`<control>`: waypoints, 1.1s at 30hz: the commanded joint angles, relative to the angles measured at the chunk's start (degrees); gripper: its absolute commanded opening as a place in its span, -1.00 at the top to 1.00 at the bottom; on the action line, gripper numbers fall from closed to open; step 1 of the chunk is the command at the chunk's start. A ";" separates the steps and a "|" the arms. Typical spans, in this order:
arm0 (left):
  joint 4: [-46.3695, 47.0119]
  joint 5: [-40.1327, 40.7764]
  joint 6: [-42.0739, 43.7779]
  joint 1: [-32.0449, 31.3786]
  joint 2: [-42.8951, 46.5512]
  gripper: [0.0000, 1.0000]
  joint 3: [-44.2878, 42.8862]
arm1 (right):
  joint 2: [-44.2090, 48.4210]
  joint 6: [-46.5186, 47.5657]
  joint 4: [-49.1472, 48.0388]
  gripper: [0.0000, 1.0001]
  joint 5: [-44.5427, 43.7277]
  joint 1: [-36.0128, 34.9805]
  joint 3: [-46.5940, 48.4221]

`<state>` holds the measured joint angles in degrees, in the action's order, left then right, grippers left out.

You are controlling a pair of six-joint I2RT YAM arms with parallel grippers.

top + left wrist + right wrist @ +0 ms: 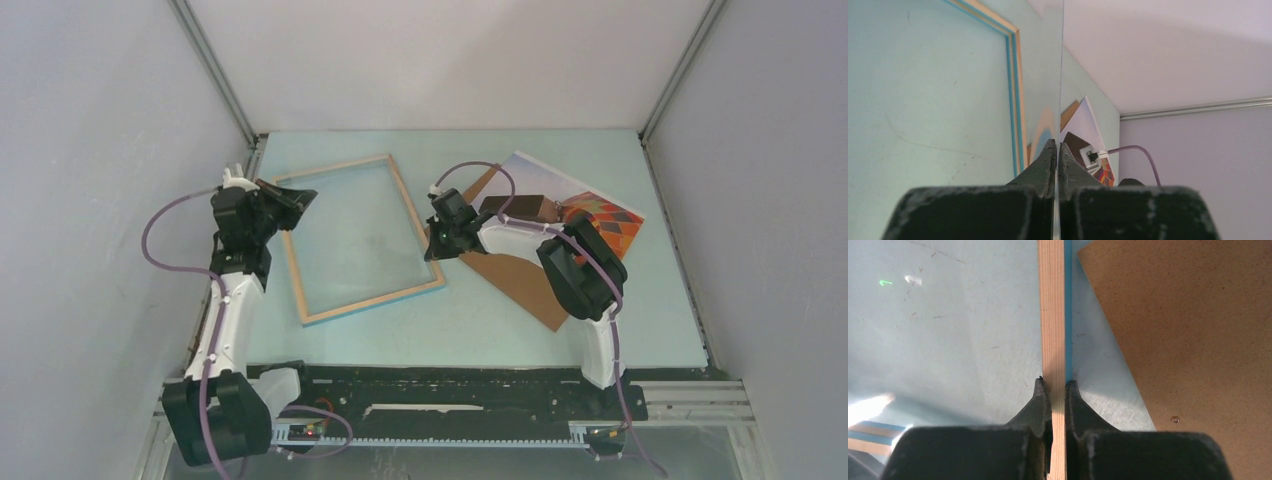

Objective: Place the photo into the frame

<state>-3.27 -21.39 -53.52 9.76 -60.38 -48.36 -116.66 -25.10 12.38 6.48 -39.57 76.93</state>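
The frame [418, 232], light wood with a teal edge, lies flat left of the table's middle. My right gripper [432, 248] is shut on its right rail; in the right wrist view the wooden rail [1053, 315] runs straight between the jaws of that gripper [1054, 385]. My left gripper [300, 196] is at the frame's far left corner, shut on a thin clear pane [1062, 75] seen edge-on, with the frame [1016, 100] to its left in the left wrist view. The photo [590, 205], white-bordered with an orange balloon, lies at the back right, partly under my right arm.
A plain brown backing board [520, 278] lies right of the frame, its far part under the photo; it fills the right side of the right wrist view [1188, 340]. Grey enclosure walls close in the table at the left, back and right.
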 commanded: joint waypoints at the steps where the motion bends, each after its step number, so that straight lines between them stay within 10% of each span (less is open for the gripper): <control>1: 10.98 -4.22 -0.96 1.97 1.86 1.00 5.70 | 1.20 -3.90 1.77 0.80 -1.35 0.08 -0.82; 17: 18.63 -12.42 -1.37 8.89 -1.25 1.00 9.21 | 5.33 -3.87 -5.80 0.01 5.24 2.15 -6.04; 33: 23.88 -15.81 -0.19 8.92 -5.99 1.00 9.39 | 6.83 -4.27 -14.12 -0.07 16.58 9.60 -8.37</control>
<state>15.68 -34.41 -54.43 18.48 -66.65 -37.26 -111.00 -28.75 3.51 19.00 -31.07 68.71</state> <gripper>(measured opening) 0.003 0.537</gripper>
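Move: My right hand is closed on the frame's right bar; the middle of the frame lies about 14 cm to its left and 4 cm farther out. The brown board's middle is some 19 cm to its right and 2 cm farther out, and the photo's 25 cm right, 8 cm out, both about 2 cm lower. My left hand pinches a clear sheet above the frame, whose middle is roughly 25 cm below it, 3 cm ahead and 4 cm right. I open my right fingers and let go of the frame's bar, ease back barely a centimetre, then lift away about 3 cm up and 3 cm right, slightly forward, towards the brown board, rolling the hand some 10 degrees so its left side rises. My left hand keeps its pinch on the clear sheet, sinks quickly about 5 cm towards the frame while drifting a little left, then roughly holds that height. ##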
